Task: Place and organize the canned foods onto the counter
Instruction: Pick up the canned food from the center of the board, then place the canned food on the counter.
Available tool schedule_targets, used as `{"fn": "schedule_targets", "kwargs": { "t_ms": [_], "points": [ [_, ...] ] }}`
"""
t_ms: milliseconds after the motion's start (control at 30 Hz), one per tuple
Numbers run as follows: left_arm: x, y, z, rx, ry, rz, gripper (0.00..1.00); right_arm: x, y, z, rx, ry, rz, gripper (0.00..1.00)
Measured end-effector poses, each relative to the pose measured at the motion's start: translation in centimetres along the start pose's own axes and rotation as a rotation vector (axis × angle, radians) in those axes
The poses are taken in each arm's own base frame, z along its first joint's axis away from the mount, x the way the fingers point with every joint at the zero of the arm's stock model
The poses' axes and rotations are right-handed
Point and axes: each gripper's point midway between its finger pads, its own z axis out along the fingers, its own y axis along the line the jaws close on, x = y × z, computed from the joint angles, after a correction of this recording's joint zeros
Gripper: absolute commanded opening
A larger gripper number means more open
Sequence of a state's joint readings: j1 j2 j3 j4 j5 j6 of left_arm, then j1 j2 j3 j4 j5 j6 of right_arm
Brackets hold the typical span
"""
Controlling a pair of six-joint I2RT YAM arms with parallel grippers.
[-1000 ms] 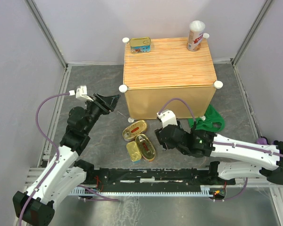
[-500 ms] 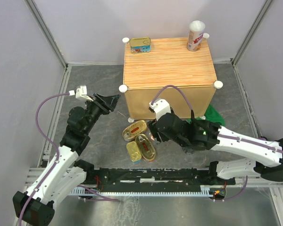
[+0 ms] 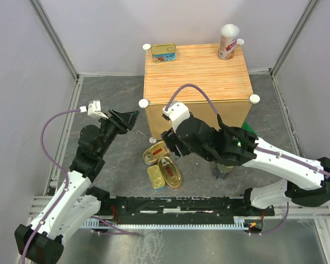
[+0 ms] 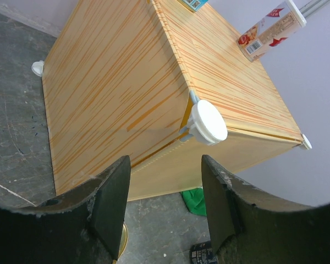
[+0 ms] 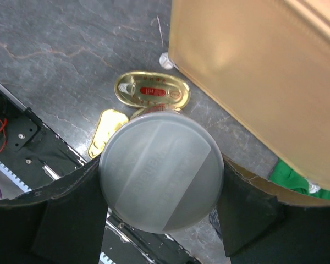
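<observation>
The counter [image 3: 198,82] stands at the back centre, with a rectangular gold-lidded tin [image 3: 163,53] and a white-lidded cylinder [image 3: 228,41] on its top. My right gripper [image 3: 173,144] is shut on another white-lidded cylinder [image 5: 161,175] and holds it above the floor, in front of the counter's front left corner. Below it lie two oval gold tins [image 3: 157,152] [image 3: 169,171] and a rectangular gold tin [image 3: 155,177]. A dark cylinder [image 3: 223,170] stands on the floor under the right arm. My left gripper [image 3: 126,118] is open and empty, left of the counter, facing its corner knob [image 4: 207,122].
A green cloth [image 3: 248,132] lies at the counter's front right foot, mostly hidden by the right arm. The counter's tan front side [image 5: 264,71] is close behind the held can. The black base rail [image 3: 170,204] runs along the near edge.
My right gripper has risen and moved left toward the counter's front left corner with the white-lidded cylinder in it. The dark cylinder now shows under the arm. The left arm has not moved.
</observation>
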State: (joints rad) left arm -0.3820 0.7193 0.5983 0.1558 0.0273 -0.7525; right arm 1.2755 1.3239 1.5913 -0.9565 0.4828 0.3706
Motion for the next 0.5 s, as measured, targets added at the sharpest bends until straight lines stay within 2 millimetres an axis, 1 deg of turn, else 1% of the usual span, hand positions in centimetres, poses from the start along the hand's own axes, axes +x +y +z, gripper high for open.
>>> {"fn": "schedule_targets", "kwargs": {
  "t_ms": [133, 267, 400, 500],
  "points": [
    [-0.4, -0.3, -0.3, 0.007, -0.013, 0.000, 0.61, -2.7, 0.5, -0.5, -0.012, -0.037, -0.012, 0.20],
    [-0.9, -0.6, -0.6, 0.014, -0.032, 0.001, 0.61, -4.6, 0.6, -0.9, -0.014, -0.061, -0.017, 0.20],
    [-1.4, -0.8, -0.8, 0.012, -0.044, 0.001, 0.61, -5.5, 0.2, -1.1, -0.004, -0.064, -0.019, 0.19],
    [-1.8, -1.1, -0.8, 0.015, -0.047, 0.001, 0.61, -6.0, -0.7, -1.1, 0.023, -0.062, -0.017, 0.18]
  ]
}}
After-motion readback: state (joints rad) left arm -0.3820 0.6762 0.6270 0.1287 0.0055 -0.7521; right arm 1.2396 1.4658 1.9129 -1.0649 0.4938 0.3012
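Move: The lidded can is already in the right fingers. Where it will be set down can't be seen yet; the likely place, the middle of the wooden box's top, lies about 34 cm ahead of that hand, 8 cm to its right and 9 cm lower. On that top the blue tin stands some 43 cm ahead, 3 cm left, and the tall can 43 cm ahead, 20 cm right. From the left hand the box-top middle is about 22 cm ahead, 21 cm right, 8 cm below. The lidded can, still pinched between the right fingers, is carried up some 5.5 cm in front of the wooden box, slowing as it climbs. It drifts a little left at first, then eases about 2 cm forward, nearer the box's front side, the fingers tipping up slightly. The empty left hand rises about 2 cm, staying open. ##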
